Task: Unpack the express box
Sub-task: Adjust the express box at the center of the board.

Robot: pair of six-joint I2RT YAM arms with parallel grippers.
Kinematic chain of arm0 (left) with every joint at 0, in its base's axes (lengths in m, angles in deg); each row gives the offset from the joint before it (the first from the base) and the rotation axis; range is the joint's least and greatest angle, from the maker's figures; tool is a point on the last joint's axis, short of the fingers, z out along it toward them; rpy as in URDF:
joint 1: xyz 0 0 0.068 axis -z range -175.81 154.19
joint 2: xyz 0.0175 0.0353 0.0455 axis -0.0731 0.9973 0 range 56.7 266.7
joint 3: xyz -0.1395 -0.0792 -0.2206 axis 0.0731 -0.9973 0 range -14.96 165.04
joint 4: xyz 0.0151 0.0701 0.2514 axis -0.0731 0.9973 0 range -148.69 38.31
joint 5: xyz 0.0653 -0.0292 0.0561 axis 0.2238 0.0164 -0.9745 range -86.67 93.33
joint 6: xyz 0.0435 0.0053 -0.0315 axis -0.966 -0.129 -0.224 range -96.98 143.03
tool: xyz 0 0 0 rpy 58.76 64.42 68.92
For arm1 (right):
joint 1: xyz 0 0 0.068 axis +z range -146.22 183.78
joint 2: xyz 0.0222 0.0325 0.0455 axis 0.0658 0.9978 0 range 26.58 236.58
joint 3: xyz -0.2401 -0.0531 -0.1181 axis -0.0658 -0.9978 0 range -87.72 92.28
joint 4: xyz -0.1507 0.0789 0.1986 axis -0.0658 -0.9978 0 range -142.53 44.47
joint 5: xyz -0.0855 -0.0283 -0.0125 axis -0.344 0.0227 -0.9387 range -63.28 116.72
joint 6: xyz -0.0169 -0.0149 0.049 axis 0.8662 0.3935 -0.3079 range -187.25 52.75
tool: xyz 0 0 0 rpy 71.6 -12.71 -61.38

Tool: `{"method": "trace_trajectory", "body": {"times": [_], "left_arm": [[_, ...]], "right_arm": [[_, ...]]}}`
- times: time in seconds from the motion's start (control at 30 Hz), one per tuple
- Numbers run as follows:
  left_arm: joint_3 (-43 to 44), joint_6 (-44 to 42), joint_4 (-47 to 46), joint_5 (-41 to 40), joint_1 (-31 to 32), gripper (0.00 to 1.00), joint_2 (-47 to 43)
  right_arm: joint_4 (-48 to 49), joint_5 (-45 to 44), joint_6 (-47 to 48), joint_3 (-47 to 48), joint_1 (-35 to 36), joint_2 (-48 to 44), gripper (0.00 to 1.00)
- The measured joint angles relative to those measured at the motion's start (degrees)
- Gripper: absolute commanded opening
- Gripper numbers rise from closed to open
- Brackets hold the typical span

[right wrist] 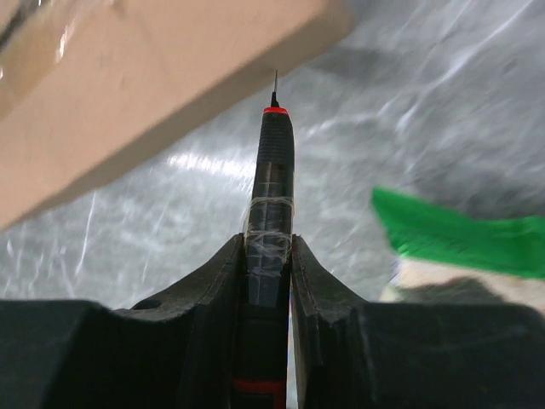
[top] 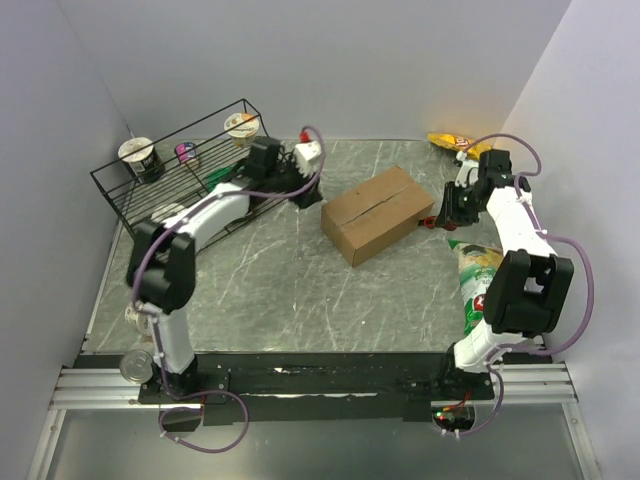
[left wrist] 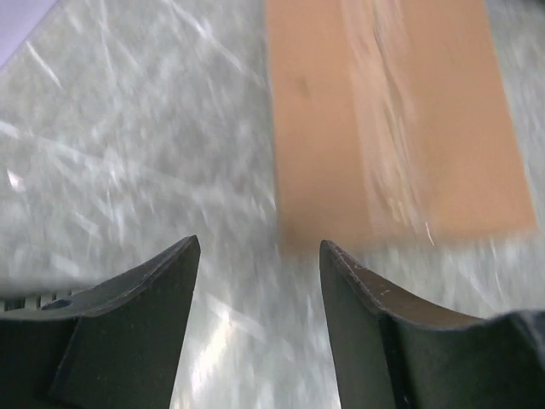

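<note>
The express box (top: pixel 378 213), a plain brown carton with its flaps down and a centre seam, lies on the marble table top. In the left wrist view the express box (left wrist: pixel 392 119) is blurred, ahead and to the right of my left gripper (left wrist: pixel 260 243), which is open and empty. My left gripper (top: pixel 303 192) hovers just off the box's left end. My right gripper (right wrist: pixel 266 240) is shut on a black pen-shaped cutter (right wrist: pixel 272 162) with a red ring and a thin needle tip. The tip points at the lower edge of the box (right wrist: pixel 145 77). My right gripper (top: pixel 440 215) sits at the box's right end.
A black wire rack (top: pixel 170 180) holding cups stands at the back left. A white part of the arm is behind my left gripper. A yellow snack bag (top: pixel 450 141) lies at the back right, a green one (top: pixel 478 280) under the right arm, and a can (top: pixel 137 365) by the left base.
</note>
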Motion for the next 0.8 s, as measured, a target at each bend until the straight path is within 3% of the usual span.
{"method": "trace_trajectory", "body": {"times": [0.13,0.33,0.57,0.8], "left_arm": [[11.02,4.37,-1.22,-4.96,3.10,0.64,9.60],[20.15,4.42,0.94,-10.45,6.12,0.64,19.19],[18.97,4.22,4.76,1.25,4.44,0.62,19.12],[6.56,0.42,13.99,15.15,3.43,0.61,9.51]], "right_arm": [[0.44,-1.95,-0.44,2.47,0.00,1.81,0.00],[1.16,-2.71,-0.72,4.72,0.66,4.92,0.00],[1.75,-2.47,-0.63,8.92,2.54,8.31,0.00],[7.02,0.87,-0.07,13.68,8.17,13.99,0.00]]}}
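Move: From the left gripper the express box's middle lies about 15 cm to the right, roughly level fore and aft and some 11 cm lower; the wire rack stands some 25 cm to the left and 8 cm farther out. From the right gripper, which already holds the knife, the box is about 15 cm left, 4 cm ahead and 7 cm lower; the green chip bag lies roughly 8 cm right and 12 cm back. Swing the box round with both hands. Bring the open left gripper forward-right and down around the box's left end, then pull it back about 12 cm and slightly left, tipping the fingers downward, to finish against its left side. Meanwhile push the right gripper forward about 9 cm and then also 5 cm left, keeping hold of the knife with its tip at the box's right side. ##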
